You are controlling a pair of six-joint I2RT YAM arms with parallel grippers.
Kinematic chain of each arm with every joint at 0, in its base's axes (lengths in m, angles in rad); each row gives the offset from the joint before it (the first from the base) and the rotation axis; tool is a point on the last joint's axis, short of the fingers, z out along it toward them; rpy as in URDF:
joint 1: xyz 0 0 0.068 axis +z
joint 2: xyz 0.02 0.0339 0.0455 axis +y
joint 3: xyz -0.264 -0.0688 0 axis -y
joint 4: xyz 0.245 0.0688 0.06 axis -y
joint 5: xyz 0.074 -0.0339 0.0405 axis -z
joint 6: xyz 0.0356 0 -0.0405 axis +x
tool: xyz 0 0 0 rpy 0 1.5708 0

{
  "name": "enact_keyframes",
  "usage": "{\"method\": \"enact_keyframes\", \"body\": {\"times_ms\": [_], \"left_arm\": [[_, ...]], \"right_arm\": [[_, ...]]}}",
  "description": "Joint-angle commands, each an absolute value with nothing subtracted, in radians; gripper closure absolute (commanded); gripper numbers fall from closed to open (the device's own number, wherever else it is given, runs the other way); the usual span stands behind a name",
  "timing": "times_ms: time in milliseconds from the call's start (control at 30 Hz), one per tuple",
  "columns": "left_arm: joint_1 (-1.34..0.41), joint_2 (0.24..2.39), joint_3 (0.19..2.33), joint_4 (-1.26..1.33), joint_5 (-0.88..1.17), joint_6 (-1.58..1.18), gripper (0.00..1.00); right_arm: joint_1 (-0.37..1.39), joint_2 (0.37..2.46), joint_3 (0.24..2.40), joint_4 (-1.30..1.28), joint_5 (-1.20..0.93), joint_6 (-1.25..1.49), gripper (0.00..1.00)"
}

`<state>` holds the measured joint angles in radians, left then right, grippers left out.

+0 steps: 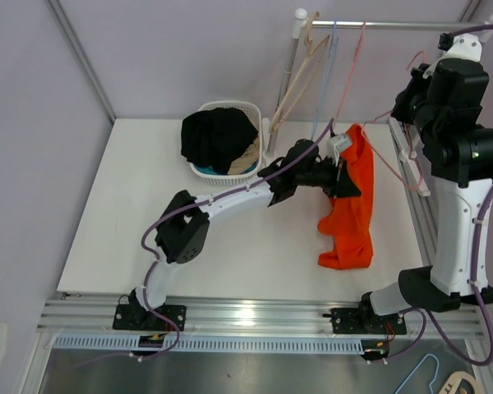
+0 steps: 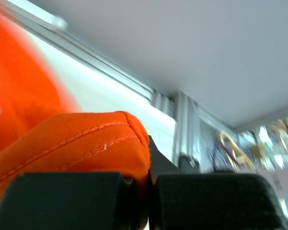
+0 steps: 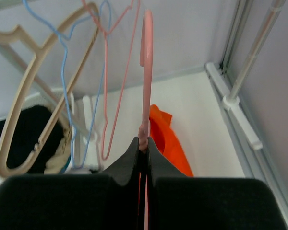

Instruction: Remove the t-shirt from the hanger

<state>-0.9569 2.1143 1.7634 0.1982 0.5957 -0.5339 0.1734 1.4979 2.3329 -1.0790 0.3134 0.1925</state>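
The orange t-shirt [image 1: 351, 209] hangs crumpled from the right of centre down onto the white table [image 1: 255, 254]. My left gripper [image 1: 338, 176] is shut on its upper part; in the left wrist view the jaws [image 2: 146, 184] pinch a stitched orange hem [image 2: 81, 143]. My right gripper [image 1: 401, 111] is raised at the right and shut on the thin pink hanger [image 3: 146, 72], whose hook stands up from between the jaws [image 3: 144, 141]. The shirt [image 3: 167, 139] shows below and beyond them. How much of the hanger is still inside the shirt is hidden.
A white basket [image 1: 251, 111] of dark clothes stands at the table's back. A rail [image 1: 386, 25] on a white post [image 1: 294, 57] carries a beige hanger [image 3: 17, 115], a blue wire hanger [image 3: 63, 72] and a pink wire hanger [image 3: 107, 96]. A rack base [image 3: 235, 103] lies along the right edge.
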Motion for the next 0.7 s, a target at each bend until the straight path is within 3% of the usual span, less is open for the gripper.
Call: {"method": "enact_keyframes", "body": {"times_ms": [0,67,200,367,400,667], "left_arm": [[-0.944,2.166,2.041,0.04,0.474,-0.581,0.98],[-0.904,2.262,2.175,0.017,0.501,-0.633,0.98],[-0.887,2.313,2.24,-0.043,0.63,-0.651,0.99],[-0.954,2.023,1.871,-0.008,0.661,-0.526,0.99],[-0.985,1.975,1.694,0.056,0.66,-0.512,0.99],[-1.13,1.634,1.249,0.14,0.632,-0.381,0.99]], "right_arm": [[0.172,1.399,2.267,-1.164,0.207,0.233,1.0],[0.173,1.358,2.243,-1.147,0.189,0.242,1.0],[0.173,1.319,2.177,-1.03,0.25,0.204,1.0],[0.166,1.345,2.071,-0.783,0.319,0.112,1.0],[0.163,1.359,2.077,-0.76,0.318,0.103,1.0],[0.112,1.534,2.236,-0.603,0.247,0.058,1.0]]}}
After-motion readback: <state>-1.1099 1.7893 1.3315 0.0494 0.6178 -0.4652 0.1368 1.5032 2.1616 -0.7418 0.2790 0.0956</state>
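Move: The left hand, holding the orange t-shirt by its hem, has the clear table it heads for about 12 cm back, 8 cm to its left and 22 cm below. The shirt's bulk is about 4 cm ahead, 7 cm to the right and 12 cm lower; the basket is some 32 cm ahead, 32 cm left and 20 cm lower. For the right hand, the rail is about 19 cm ahead, 10 cm left and 7 cm up; the pink hanger it grips hangs 10 cm below, about 3 cm left and level with it front to back. Still pinching the t-shirt's hem, the left hand finishes its forward swing with some 6 cm more forward and a small lift, then whips back about 20 cm, sinking and drifting left as it draws the shirt over the table away from the rack, the wrist turning clockwise. The right hand keeps the pink hanger gripped by its hook, eases back about 5 cm, then advances roughly 10 cm towards the rail, the fingers tipping up about 10 degrees. ##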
